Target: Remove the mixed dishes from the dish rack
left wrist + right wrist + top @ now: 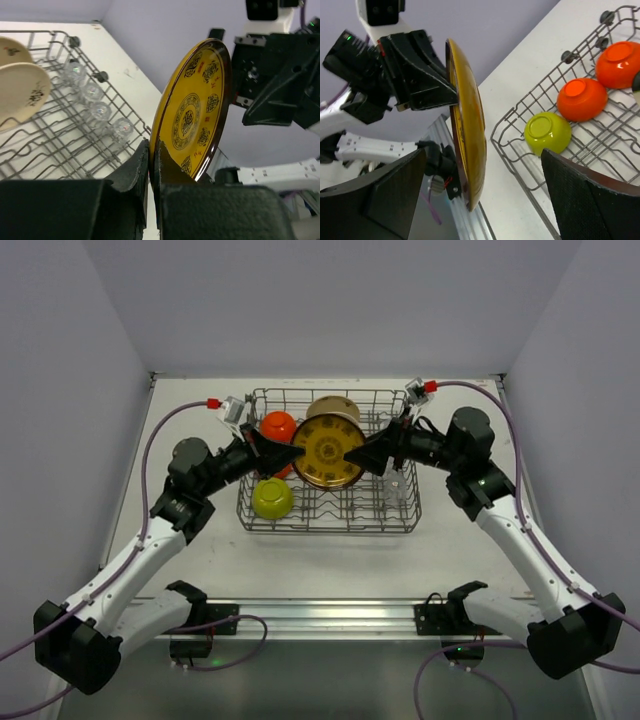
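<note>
A yellow plate (pixel 328 450) with a dark brown pattern hangs face up above the dish rack (pixel 330 530). My left gripper (pixel 298 453) is shut on its left rim. In the left wrist view the gripper (pixel 152 150) pinches the plate (pixel 192 110) edge-on. My right gripper (pixel 355 453) is at the plate's right rim, open. In the right wrist view its fingers (pixel 395 195) stand wide apart on either side of the plate (pixel 470 130) without touching it. In the rack lie two orange bowls (pixel 581 99) (pixel 620 57) and a yellow-green bowl (pixel 547 132), all upside down.
Several small clear glasses (pixel 92 92) stand in a row along the rack's right side (pixel 395 490). Two beige plates (pixel 22 90) stand at the back of the rack, one seen from above (pixel 333 408). The arm bases and a metal rail (pixel 320 615) run along the near table edge.
</note>
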`<state>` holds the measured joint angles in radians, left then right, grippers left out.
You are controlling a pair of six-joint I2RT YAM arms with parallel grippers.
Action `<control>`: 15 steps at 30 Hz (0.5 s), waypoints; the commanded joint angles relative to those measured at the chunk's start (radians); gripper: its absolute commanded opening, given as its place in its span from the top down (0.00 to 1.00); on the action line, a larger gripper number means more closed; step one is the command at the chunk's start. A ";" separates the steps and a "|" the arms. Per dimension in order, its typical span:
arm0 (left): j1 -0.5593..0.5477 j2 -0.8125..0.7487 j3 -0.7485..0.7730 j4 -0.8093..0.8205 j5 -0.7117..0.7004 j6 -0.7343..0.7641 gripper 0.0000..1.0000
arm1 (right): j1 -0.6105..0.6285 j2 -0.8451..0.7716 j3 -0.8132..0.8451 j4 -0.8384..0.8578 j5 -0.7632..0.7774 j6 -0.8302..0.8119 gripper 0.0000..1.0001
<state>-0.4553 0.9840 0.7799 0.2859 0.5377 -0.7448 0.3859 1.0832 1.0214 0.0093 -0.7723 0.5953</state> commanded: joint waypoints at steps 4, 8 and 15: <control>0.003 -0.073 0.217 -0.371 -0.528 0.053 1.00 | -0.019 -0.083 0.039 -0.213 0.426 -0.040 0.01; 0.204 0.062 0.468 -0.654 -0.780 -0.010 1.00 | -0.022 -0.161 0.002 -0.273 0.677 -0.077 0.01; 0.699 0.330 0.461 -0.553 -0.628 -0.203 1.00 | -0.024 -0.270 -0.035 -0.353 0.656 -0.084 0.01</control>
<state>0.1379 1.2049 1.2770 -0.2665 -0.0967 -0.8402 0.3637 0.8497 1.0046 -0.2913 -0.1749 0.5335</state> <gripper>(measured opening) 0.053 0.990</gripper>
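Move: My left hand already holds the brown plate, and I'm taking it to the clear table left of the rack, about 15 cm ahead, 27 cm left and 31 below. The green bowl lies 2 cm ahead and 7 left, the front orange bowl 10 ahead and 7 left, both some 26 lower. From my emptied right hand, the cream plate is roughly 17 cm ahead, 4 left and 23 down; the front glass is 5 ahead, 10 right, 27 down. My left hand keeps its pinch on the brown plate's rim and swings it fast about 30 cm left and 15 cm forward, over the bowls and out past the rack's left side, arching up and then dipping while turning some 70 degrees counter-clockwise. My right hand, fingers still wide, eases forward, then backs off rightward from the plate, about 9 cm, turning clockwise towards the rack. ##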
